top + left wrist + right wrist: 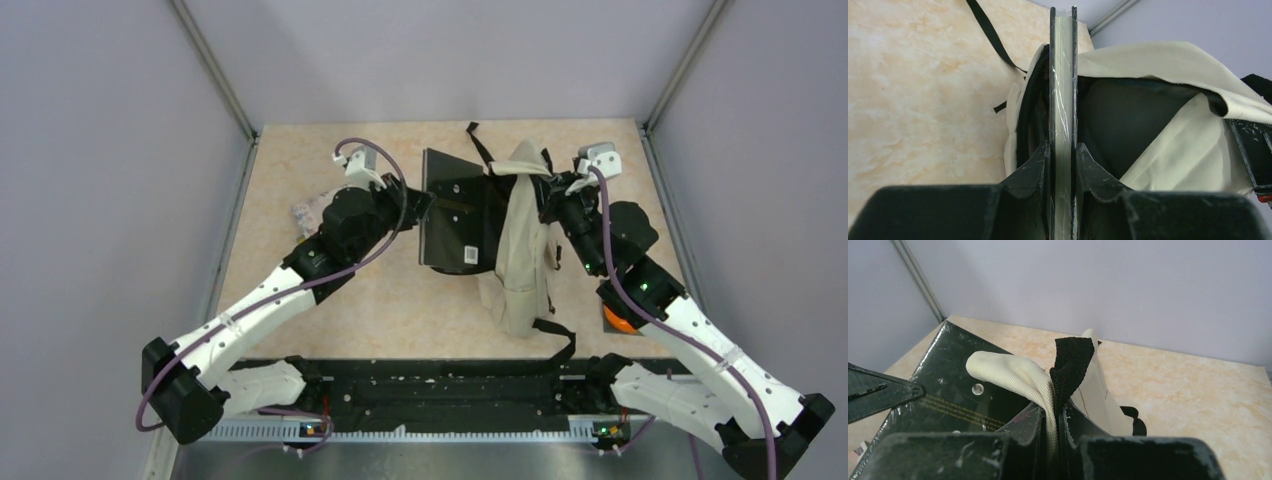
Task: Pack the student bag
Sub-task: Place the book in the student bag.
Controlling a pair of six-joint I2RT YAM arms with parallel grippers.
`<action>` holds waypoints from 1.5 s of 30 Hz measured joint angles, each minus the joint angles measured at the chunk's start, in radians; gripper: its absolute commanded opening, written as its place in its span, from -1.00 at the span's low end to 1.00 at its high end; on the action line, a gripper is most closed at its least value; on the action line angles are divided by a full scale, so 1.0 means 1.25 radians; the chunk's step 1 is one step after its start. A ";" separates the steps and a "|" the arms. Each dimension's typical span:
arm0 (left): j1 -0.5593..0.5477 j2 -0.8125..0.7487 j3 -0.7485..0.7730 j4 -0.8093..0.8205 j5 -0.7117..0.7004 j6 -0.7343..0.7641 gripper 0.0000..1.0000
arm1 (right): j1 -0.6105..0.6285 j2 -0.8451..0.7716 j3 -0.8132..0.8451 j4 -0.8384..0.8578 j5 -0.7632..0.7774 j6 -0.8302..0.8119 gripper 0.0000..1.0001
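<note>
The student bag (525,250), cream with black straps, lies in the middle of the table with its mouth facing left. My right gripper (553,203) is shut on the bag's upper rim, pinching cream fabric and a black webbing loop (1070,365) and holding the mouth open. My left gripper (420,205) is shut on a black notebook (455,215), which stands on edge. In the left wrist view its pale pages (1063,100) run between my fingers (1063,147) toward the bag's dark interior (1128,125). The notebook's far edge reaches the bag's mouth.
An orange object (618,322) lies partly under my right arm. A pale crumpled item (308,212) sits beside my left arm. A black rail (450,385) runs along the near edge. Grey walls enclose the tabletop (400,300).
</note>
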 measured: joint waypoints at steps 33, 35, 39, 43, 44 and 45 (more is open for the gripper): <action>-0.042 0.079 0.052 -0.107 0.134 -0.061 -1.00 | 0.004 0.064 0.000 0.028 0.105 0.037 -1.00; -0.042 0.079 0.052 -0.107 0.139 -0.063 -1.00 | 0.005 0.073 0.000 0.038 0.105 0.045 -1.00; -0.042 0.088 0.056 -0.100 0.156 -0.064 -1.00 | 0.005 0.075 0.000 0.046 0.092 0.060 -1.00; -0.054 0.154 0.097 -0.078 0.183 -0.065 -1.00 | 0.005 0.075 0.000 0.043 0.079 0.070 -1.00; -0.058 0.170 0.107 -0.074 0.189 -0.067 -1.00 | 0.005 0.075 0.000 0.043 0.078 0.073 -1.00; -0.060 0.187 0.117 -0.067 0.195 -0.069 -1.00 | 0.005 0.075 0.000 0.042 0.077 0.075 -1.00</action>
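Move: The mouth of the student bag, for which the book in the left fingers is meant, has its middle about 9 cm to that hand's right, 3 cm nearer the base and some 8 cm lower. The bag's pinched rim is roughly 22 cm right, level ahead and 5 cm higher; the floral book lies about 21 cm left, 7 cm farther out, 30 cm below. From the right hand the mouth is 13 cm left, 2 cm back and 12 cm below. The black book, still pinched by its left edge, is carried into the bag's mouth by the left hand: about 8 cm right in two pushes, sinking some 4 cm early and easing slightly back between them, while the wrist turns about 15 degrees clockwise and tips down. The right hand keeps its pinch on the rim, shifting about 2 cm forward and slightly down. ##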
